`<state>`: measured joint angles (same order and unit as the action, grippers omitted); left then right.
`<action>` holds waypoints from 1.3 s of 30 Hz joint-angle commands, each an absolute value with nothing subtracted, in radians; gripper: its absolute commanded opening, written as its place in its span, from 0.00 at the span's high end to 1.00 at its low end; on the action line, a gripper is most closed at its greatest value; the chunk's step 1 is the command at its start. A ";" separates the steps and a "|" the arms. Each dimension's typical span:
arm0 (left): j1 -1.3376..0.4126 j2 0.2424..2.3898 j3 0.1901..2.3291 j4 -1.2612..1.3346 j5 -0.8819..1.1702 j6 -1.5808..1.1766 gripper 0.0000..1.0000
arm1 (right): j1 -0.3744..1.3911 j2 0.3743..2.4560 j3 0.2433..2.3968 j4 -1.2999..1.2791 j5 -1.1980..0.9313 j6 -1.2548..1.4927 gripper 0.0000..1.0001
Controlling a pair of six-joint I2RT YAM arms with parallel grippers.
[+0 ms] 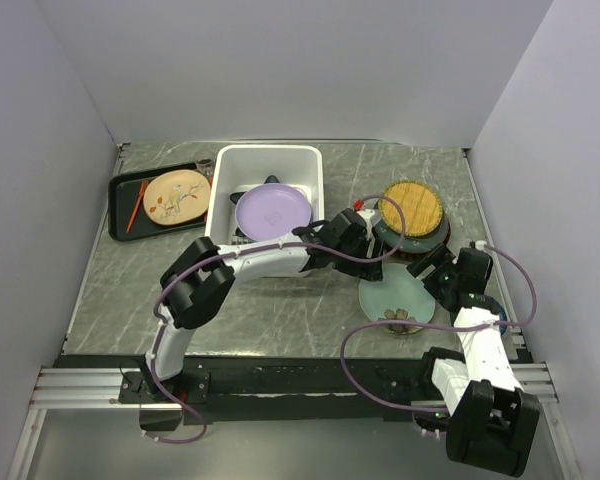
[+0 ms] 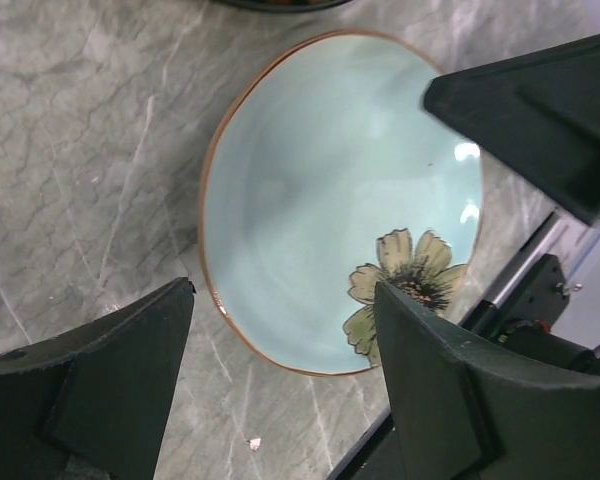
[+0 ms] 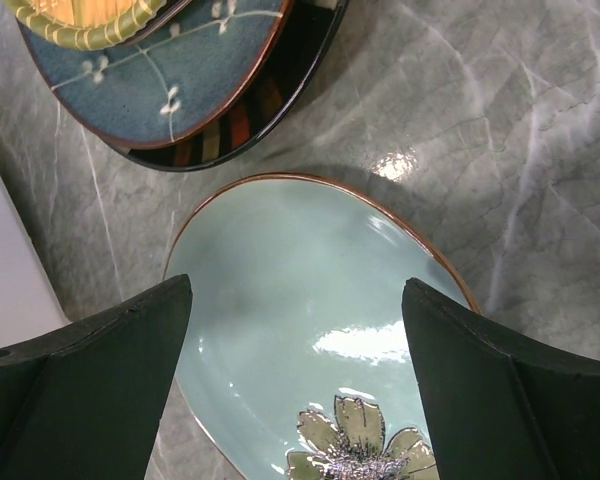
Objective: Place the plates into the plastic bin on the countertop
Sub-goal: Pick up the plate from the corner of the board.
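A pale green plate (image 1: 395,300) with a painted flower lies flat on the countertop (image 1: 280,310). My left gripper (image 1: 365,250) hangs open above its far left edge, and in the left wrist view (image 2: 285,330) the plate (image 2: 330,200) shows between and beyond the fingers. My right gripper (image 1: 422,270) is open over the plate's far right side; its fingers (image 3: 90,390) straddle the plate (image 3: 310,320) from above. The plastic bin (image 1: 223,190) holds a lavender plate (image 1: 272,210) on a blue star-shaped one (image 1: 271,181). A yellow woven plate (image 1: 412,207) tops a stack on a dark teal plate (image 3: 180,90).
A black tray (image 1: 120,200) at the back left carries a tan plate (image 1: 177,195) and a red stick. The stack's bottom plate has a dark striped rim (image 3: 240,130). The bin's white wall (image 3: 0,260) is well off to the right gripper's left. The two grippers are close together.
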<state>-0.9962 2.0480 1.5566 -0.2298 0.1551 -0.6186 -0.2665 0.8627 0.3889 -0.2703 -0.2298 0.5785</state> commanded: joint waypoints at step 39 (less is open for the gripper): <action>-0.960 2.220 1.531 -0.178 0.276 -0.753 0.80 | -0.273 0.787 0.377 -0.196 -0.310 0.580 0.07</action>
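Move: The pale green plate with the flower lies low to the left hand's right: its middle is about 7 cm to the right, 5 cm back and some 7 cm below, with its left rim nearly under the fingers. The stack of dishes stands about 13 cm ahead and 9 cm to the right; the white bin is about 13 cm ahead and 24 cm to the left. From the right hand the plate's middle is roughly 8 cm back, 4 cm to the left and 5 cm down. Down some 6 cm and slightly back, the left hand sinks onto the plate's left rim, tilting by about 10 degrees. Its fingers narrow a little on the way, then close quickly near the bottom until they straddle the rim, one over the plate and one outside it, and begin to pinch. The right hand, fingers wide open, eases up about 2 cm away from the plate. ##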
